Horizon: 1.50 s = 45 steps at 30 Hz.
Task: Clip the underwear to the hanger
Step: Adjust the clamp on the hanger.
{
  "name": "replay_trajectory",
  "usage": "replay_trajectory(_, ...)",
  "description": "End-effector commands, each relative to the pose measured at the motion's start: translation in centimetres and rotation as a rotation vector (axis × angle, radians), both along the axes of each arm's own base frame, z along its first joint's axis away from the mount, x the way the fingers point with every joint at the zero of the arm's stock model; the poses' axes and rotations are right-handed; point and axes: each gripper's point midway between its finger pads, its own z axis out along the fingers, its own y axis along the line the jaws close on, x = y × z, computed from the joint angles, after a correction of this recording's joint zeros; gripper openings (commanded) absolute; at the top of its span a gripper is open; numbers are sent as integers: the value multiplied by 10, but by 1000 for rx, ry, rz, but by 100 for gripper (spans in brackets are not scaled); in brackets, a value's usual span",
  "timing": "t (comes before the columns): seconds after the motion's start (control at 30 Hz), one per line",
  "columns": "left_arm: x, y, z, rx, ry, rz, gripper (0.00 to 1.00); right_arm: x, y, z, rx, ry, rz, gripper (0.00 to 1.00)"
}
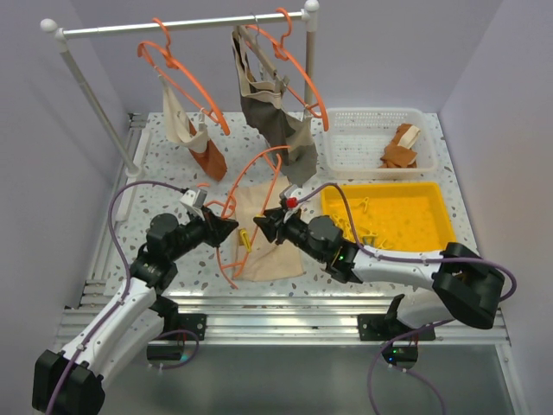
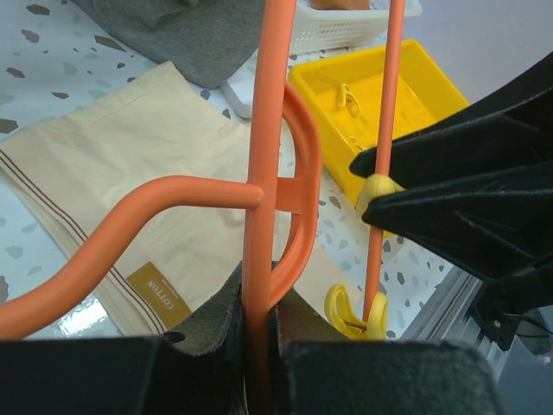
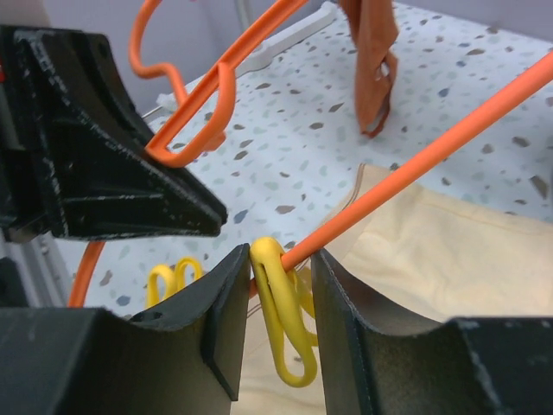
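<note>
The cream underwear (image 1: 272,251) (image 2: 147,164) (image 3: 449,251) lies flat on the speckled table. An orange hanger (image 1: 278,177) (image 2: 263,130) (image 3: 432,156) stands tilted over it. My left gripper (image 1: 232,229) (image 2: 259,298) is shut on one of the hanger's thick bars. My right gripper (image 1: 263,223) (image 3: 281,255) is part open round a yellow clip (image 3: 281,303) that sits on the hanger's thin bar at the cloth's edge. Its left finger is beside the clip and its right finger is by the clip's far leg. A second yellow clip (image 3: 173,281) (image 2: 354,311) (image 1: 246,238) hangs further along that bar.
A white rail (image 1: 173,26) at the back carries more orange hangers, a dark grey garment (image 1: 272,112) and a cream and rust cloth (image 1: 207,160). A white basket (image 1: 371,117) and a yellow tray (image 1: 441,212) of clips stand at the right.
</note>
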Motion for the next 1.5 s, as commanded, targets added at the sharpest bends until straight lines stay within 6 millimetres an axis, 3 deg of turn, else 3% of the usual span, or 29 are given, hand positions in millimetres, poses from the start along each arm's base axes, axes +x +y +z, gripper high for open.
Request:
replay_trajectory(0.0,-3,-8,16,-29,-65,-49,0,36,-21,33,-40,-104,-179,38)
replay_trajectory(0.33,-4,-9,13,-14,-56,-65,0,102,-56,64,-38,-131,-348,40)
replay_trajectory(0.47,-5,-9,7,-7,-26,-69,0,110,-58,60,-62,-129,-367,43)
replay_trajectory(0.53,-4,-9,3,-3,-15,-61,0,109,-57,58,-59,-124,-360,49)
replay_trajectory(0.7,-2,-7,-13,9,30,-40,0,93,-52,57,-42,-126,-277,72)
replay_trajectory(0.83,0,-7,-24,13,54,-34,0,78,-56,63,-22,-121,-230,74)
replay_trajectory(0.87,2,-6,-27,19,64,-27,0,73,-61,72,-2,-127,-229,74)
replay_trajectory(0.97,6,-4,-36,31,87,-7,0,60,-73,67,32,-105,-229,74)
replay_trajectory(1.0,7,-3,-37,35,88,0,0,52,-78,75,64,-108,-223,74)
replay_trajectory(1.1,9,-2,-44,42,111,13,0,36,-81,60,124,-29,-182,74)
replay_trajectory(1.13,10,-3,-43,36,106,14,0,27,-78,43,146,28,-145,74)
replay_trajectory(1.2,8,-5,-45,26,108,4,0,20,-73,40,208,48,-107,74)
replay_trajectory(1.23,7,-6,-44,16,111,-1,0,18,-71,22,197,87,-97,74)
replay_trajectory(1.3,6,-8,-42,1,102,-13,0,14,-65,22,270,110,-65,73)
replay_trajectory(1.33,6,-9,-40,-9,102,-13,0,12,-62,7,268,152,-55,73)
replay_trajectory(1.4,4,-10,-38,-26,92,-22,0,12,-56,9,314,157,-31,73)
replay_trajectory(1.43,4,-11,-35,-40,88,-24,0,9,-50,-3,313,193,-7,73)
replay_trajectory(1.47,3,-12,-34,-47,85,-30,0,8,-46,5,354,172,19,73)
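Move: The yellow clip sits between the right hand's fingers on the hanger's bar; the stretch near the bar's far corner, where the clip is taken, lies about 11 cm ahead, 5 cm right and 6 cm above. The second clip is some 6 cm back, 5 cm left and 5 cm lower, and the underwear lies flat, roughly 18 cm straight below. From the left hand, which holds the hanger near its hook, the first clip is about 9 cm right, 2 cm ahead and 3 cm higher. The clip, still pinched on the bar, is slid outward along it by the right hand, some 10 cm forward with about 5 cm of right and of rise, the wrist turning clockwise. There the fingers open wide and let go, and the hand backs away towards its base, first rising slightly, then dropping well below. Meanwhile the left hand keeps its grip and lowers the hanger about 6 cm, tipping it down. ##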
